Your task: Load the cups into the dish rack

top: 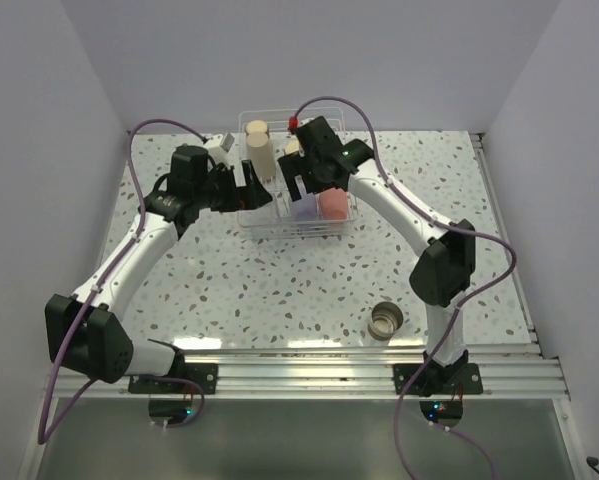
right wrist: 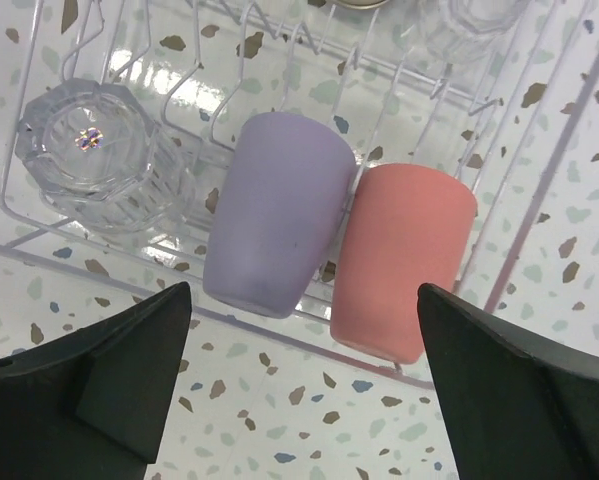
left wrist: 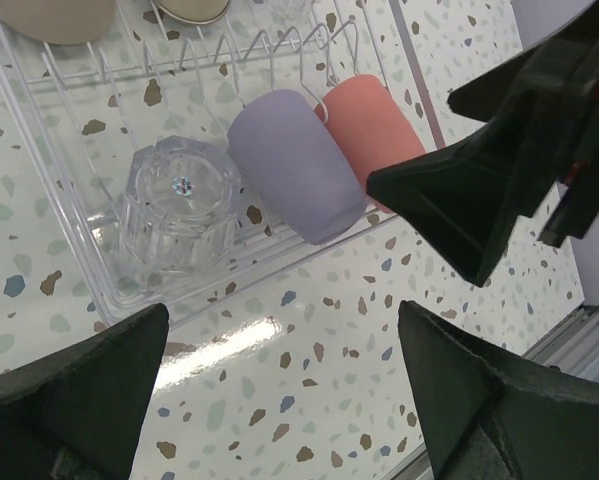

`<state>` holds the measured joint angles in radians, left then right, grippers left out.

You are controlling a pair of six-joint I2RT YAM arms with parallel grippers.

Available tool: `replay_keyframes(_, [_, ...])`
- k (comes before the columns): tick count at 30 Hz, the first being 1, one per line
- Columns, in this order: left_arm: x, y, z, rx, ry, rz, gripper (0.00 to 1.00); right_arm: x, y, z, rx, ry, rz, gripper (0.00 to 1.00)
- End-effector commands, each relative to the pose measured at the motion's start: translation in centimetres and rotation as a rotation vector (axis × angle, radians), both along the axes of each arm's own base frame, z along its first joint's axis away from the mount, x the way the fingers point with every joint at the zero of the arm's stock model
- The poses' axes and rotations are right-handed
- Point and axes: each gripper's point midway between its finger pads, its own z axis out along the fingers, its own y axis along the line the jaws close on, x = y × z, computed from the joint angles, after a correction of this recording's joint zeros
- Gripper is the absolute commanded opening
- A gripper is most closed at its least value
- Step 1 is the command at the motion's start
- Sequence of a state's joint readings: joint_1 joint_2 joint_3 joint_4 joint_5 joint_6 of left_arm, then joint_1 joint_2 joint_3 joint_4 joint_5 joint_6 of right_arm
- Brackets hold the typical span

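Note:
The white wire dish rack [top: 247,224] stands at the back middle of the table. In it a lavender cup [right wrist: 274,215] and a coral-red cup [right wrist: 399,260] lie side by side, next to an upturned clear glass cup [right wrist: 94,160]. A taller beige cup [top: 260,150] and a tan cup [top: 292,148] stand further back in the rack. One silver metal cup [top: 386,321] sits on the table near the right arm's base. My right gripper [right wrist: 304,390] hangs open just in front of the lavender and coral cups, holding nothing. My left gripper [left wrist: 279,400] is open and empty at the rack's left front.
Both grippers hover close together over the rack's near rim [left wrist: 233,280], and the right gripper's black fingers [left wrist: 459,200] show in the left wrist view. A second clear glass [right wrist: 469,25] sits at the rack's back. White walls enclose the speckled table [top: 279,290].

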<state>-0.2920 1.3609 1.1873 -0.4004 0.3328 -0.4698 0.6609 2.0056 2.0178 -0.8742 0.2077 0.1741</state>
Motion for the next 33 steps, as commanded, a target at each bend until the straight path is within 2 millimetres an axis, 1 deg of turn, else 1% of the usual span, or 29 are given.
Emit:
replay_keyframes(1, [0.2,-0.3,3.1,-0.006,-0.111,-0.028,1.00,-0.6,-2.1,6.8,0.038,-0.128,-0.046,0.98])
replay_keyframes(2, [0.2,-0.5,3.2,0.004,-0.119,-0.041,1.00,-1.1,-3.0,8.3,0.053,-0.157,-0.071,0.98])
replay_keyframes(3, [-0.3,-1.5,3.2,0.016,-0.126,-0.078,1.00,-1.2,-3.9,7.9,0.050,-0.149,-0.093,0.98])
replay_keyframes(4, [-0.4,-2.2,3.9,0.036,-0.158,-0.116,1.00,-1.5,-4.6,8.4,0.064,-0.153,-0.111,0.98])
replay_keyframes(5, [-0.7,-3.1,4.2,0.046,-0.167,-0.146,1.00,-2.1,-5.5,9.7,0.112,-0.167,-0.142,0.98])
replay_keyframes(6, [-1.9,-5.2,3.7,0.056,-0.150,-0.219,1.00,-1.7,-7.0,10.3,0.137,-0.179,-0.188,0.98])
replay_keyframes(7, [-2.4,-6.6,4.6,0.063,-0.181,-0.268,1.00,-2.0,-8.1,9.7,0.143,-0.163,-0.217,0.98])
replay_keyframes(8, [-3.0,-7.9,4.6,0.065,-0.183,-0.312,1.00,-2.0,-9.0,10.0,0.175,-0.164,-0.261,0.98])
replay_keyframes(9, [-4.7,-10.4,4.0,0.065,-0.169,-0.397,1.00,-2.2,-11.3,10.6,0.198,-0.178,-0.314,0.98])
replay_keyframes(10, [-5.4,-11.7,4.2,0.065,-0.178,-0.437,1.00,-2.3,-12.4,10.8,0.210,-0.185,-0.343,0.98])
replay_keyframes(11, [-6.0,-12.8,3.9,0.068,-0.176,-0.474,1.00,-2.5,-13.4,11.1,0.221,-0.194,-0.372,0.98])
replay_keyframes(12, [-7.7,-14.9,2.5,0.081,-0.141,-0.548,1.00,-2.8,-15.3,11.6,0.216,-0.224,-0.418,0.98])
replay_keyframes(13, [-8.3,-15.9,2.3,0.088,-0.144,-0.594,1.00,-3.0,-16.1,11.9,0.213,-0.239,-0.438,0.98])
replay_keyframes(14, [-9.1,-16.9,1.7,0.095,-0.126,-0.642,1.00,-3.2,-16.8,12.0,0.203,-0.249,-0.447,0.98])
replay_keyframes(15, [-11.3,-18.6,-0.6,0.122,-0.056,-0.730,1.00,-3.7,-17.7,12.2,0.198,-0.257,-0.467,0.98])
replay_keyframes(16, [-12.0,-19.8,-0.4,0.136,-0.072,-0.783,1.00,-3.9,-18.2,12.2,0.194,-0.259,-0.476,0.98])
replay_keyframes(17, [-12.9,-20.6,-1.1,0.156,-0.054,-0.825,1.00,-4.2,-18.5,12.2,0.198,-0.258,-0.484,0.98])
replay_keyframes(18, [-14.6,-22.1,-2.7,0.207,-0.026,-0.893,1.00,-4.5,-18.9,11.5,0.194,-0.240,-0.490,0.98])
replay_keyframes(19, [-15.2,-22.6,-3.4,0.234,-0.015,-0.919,1.00,-4.8,-19.1,11.8,0.210,-0.245,-0.501,0.98])
replay_keyframes(20, [-15.3,-22.9,-4.3,0.281,-0.007,-0.922,0.99,-5.1,-19.3,11.7,0.212,-0.240,-0.506,0.98])
replay_keyframes(21, [-16.0,-23.4,-5.8,0.337,0.025,-0.951,0.98,-5.3,-19.5,11.4,0.211,-0.235,-0.514,0.98])
replay_keyframes(22, [-16.0,-23.4,-6.7,0.368,0.038,-0.947,0.98,-5.7,-19.7,11.6,0.224,-0.237,-0.519,0.98])
replay_keyframes(23, [-16.3,-23.5,-8.0,0.398,0.068,-0.960,0.97,-5.9,-19.9,11.6,0.226,-0.237,-0.525,0.98])
replay_keyframes(24, [-16.5,-23.8,-8.2,0.395,0.071,-0.977,0.97,-6.1,-19.9,11.3,0.223,-0.229,-0.525,0.98])
replay_keyframes(25, [-16.8,-24.0,-8.5,0.389,0.076,-0.994,0.97,-6.4,-20.1,11.5,0.229,-0.233,-0.530,0.98])
replay_keyframes(26, [-17.5,-24.5,-8.8,0.373,0.080,-1.023,0.97,-6.5,-20.3,11.4,0.225,-0.232,-0.532,0.98])
replay_keyframes(29, [-18.8,-25.2,-9.6,0.363,0.085,-1.080,0.97,-7.0,-20.7,11.2,0.214,-0.225,-0.536,0.98])
replay_keyframes(33, [-19.4,-25.7,-10.9,0.346,0.111,-1.111,0.96,-7.4,-21.1,10.9,0.203,-0.217,-0.540,0.98])
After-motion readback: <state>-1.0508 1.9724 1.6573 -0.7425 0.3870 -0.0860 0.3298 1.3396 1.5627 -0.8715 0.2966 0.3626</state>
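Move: The steel cup is the left hand's goal, about 22 cm back and 27 cm to its right, some 18 cm lower. Near the start of its way, in the rack, the clear glass lies about 4 cm ahead with no sideways offset, the purple cup 5 cm ahead and 9 cm right, and the red cup 5 cm ahead and 15 cm right, all some 15 cm below. From the right hand the steel cup is roughly 28 cm back, 18 cm right and 15 cm down. The left hand, fingers staying wide open, swings about 24 cm to its right and 19 cm back from over the rack towards the steel cup, first rising slightly, then sinking to end about 12 cm lower, while it turns some 60 degrees clockwise and eases to a stop just short of and above the cup. The right hand, already open and clear of the purple cup, makes room by rising and sweeping right, away from the rack, drawing back a little and turning some 30 degrees clockwise. ##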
